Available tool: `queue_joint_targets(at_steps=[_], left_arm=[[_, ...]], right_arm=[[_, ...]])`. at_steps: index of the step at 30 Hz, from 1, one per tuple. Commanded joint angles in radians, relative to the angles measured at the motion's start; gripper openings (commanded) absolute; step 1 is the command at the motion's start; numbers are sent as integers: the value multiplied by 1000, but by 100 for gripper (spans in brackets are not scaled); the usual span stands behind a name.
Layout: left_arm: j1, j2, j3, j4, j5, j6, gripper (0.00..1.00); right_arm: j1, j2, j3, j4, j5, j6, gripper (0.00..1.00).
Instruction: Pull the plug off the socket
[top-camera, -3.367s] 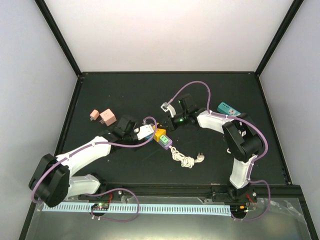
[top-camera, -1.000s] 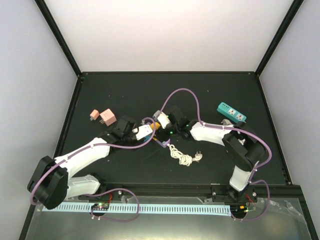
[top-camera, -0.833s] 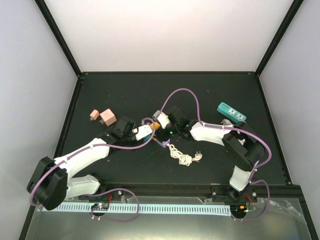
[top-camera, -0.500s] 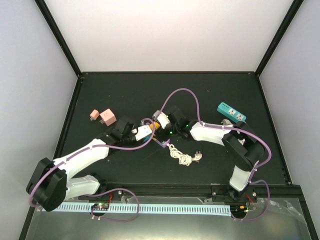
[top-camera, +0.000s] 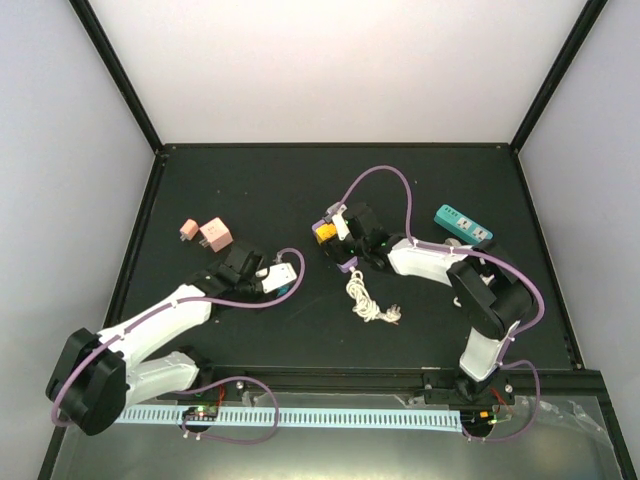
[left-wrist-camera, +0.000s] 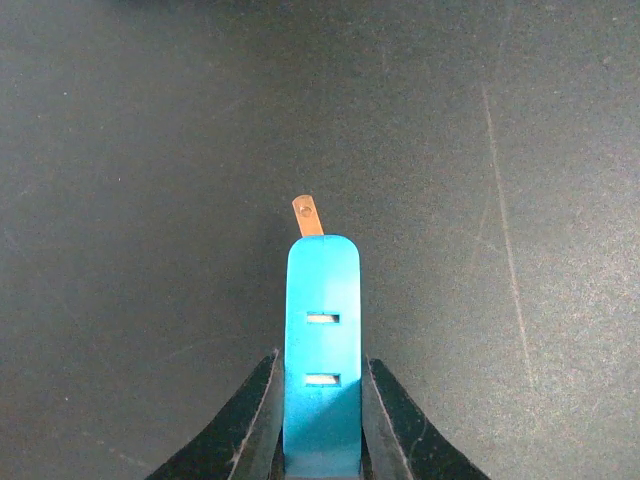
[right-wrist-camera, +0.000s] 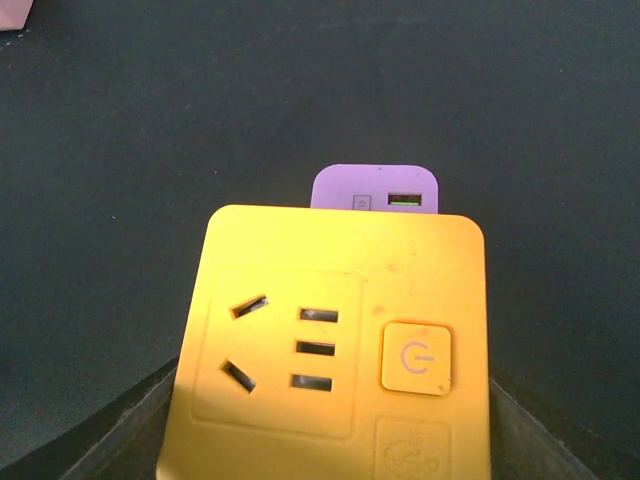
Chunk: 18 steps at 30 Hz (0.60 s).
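Note:
A blue plug (left-wrist-camera: 322, 340) with one copper prong (left-wrist-camera: 308, 215) showing at its tip sits between the fingers of my left gripper (left-wrist-camera: 322, 370), which is shut on it. In the top view the plug (top-camera: 285, 288) hangs left of centre, apart from the socket. The socket (right-wrist-camera: 330, 350) is a yellow cube with empty slots and a power button, on a purple base (right-wrist-camera: 378, 188). My right gripper (right-wrist-camera: 330, 430) is shut on its sides. In the top view the socket (top-camera: 325, 236) is held by the right gripper (top-camera: 335, 232) near the middle of the table.
A coiled white cord (top-camera: 372, 305) with a plug end lies in front of the right gripper. Two pink cubes (top-camera: 205, 233) sit at the left. A teal power strip (top-camera: 463, 223) lies at the right. Black frame rails border the dark table (top-camera: 250, 190).
The plug and the socket have come apart. My left gripper has drawn back toward the near left with the plug, and my right gripper has carried the socket a short way off, still near the middle of the table.

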Motion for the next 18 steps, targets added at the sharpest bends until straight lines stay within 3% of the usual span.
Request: queue_joint_targets(at_steps=[1,11,14,18], left_arm=[[9,-24,7,-27,-5,21,2],[20,-81,75,-112,59,32,1],[22,-99,106,-160,101,52,2],[25,-130,131,-212,165,88,2]], right_arm=[[-6,31,-31,-90,82,-36,26],[-6,11,29,-159,-35,-30,67],[-7,-35,43,-165,-80,-41,82],[-8,-110,66,-167,-153,-58,94]])
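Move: The left hand already holds the blue plug, clear of the strip; the large pink adaptor lies about 14 cm to its left, 13 cm ahead and some 4 cm lower. The yellow adaptor is about 10 cm to that hand's right, 13 cm ahead, at roughly its height. Between the right fingers, that yellow adaptor's middle is about 2 cm ahead and 2 cm left; the purple strip runs about 4 cm below, 1 cm left, level fore and aft, and the cord bundle lies 12 cm back, 5 cm right, 6 cm down. The left hand keeps its pinch on the blue plug, hardly moves at first, then lifts it up about 3.5 cm while easing back about 1 cm, its attitude nearly unchanged. The right hand holds still on the yellow adaptor, then spreads its fingers to let go and starts drawing back about 1.5 cm from it at the same height, the fingers tipping slightly steeper. ##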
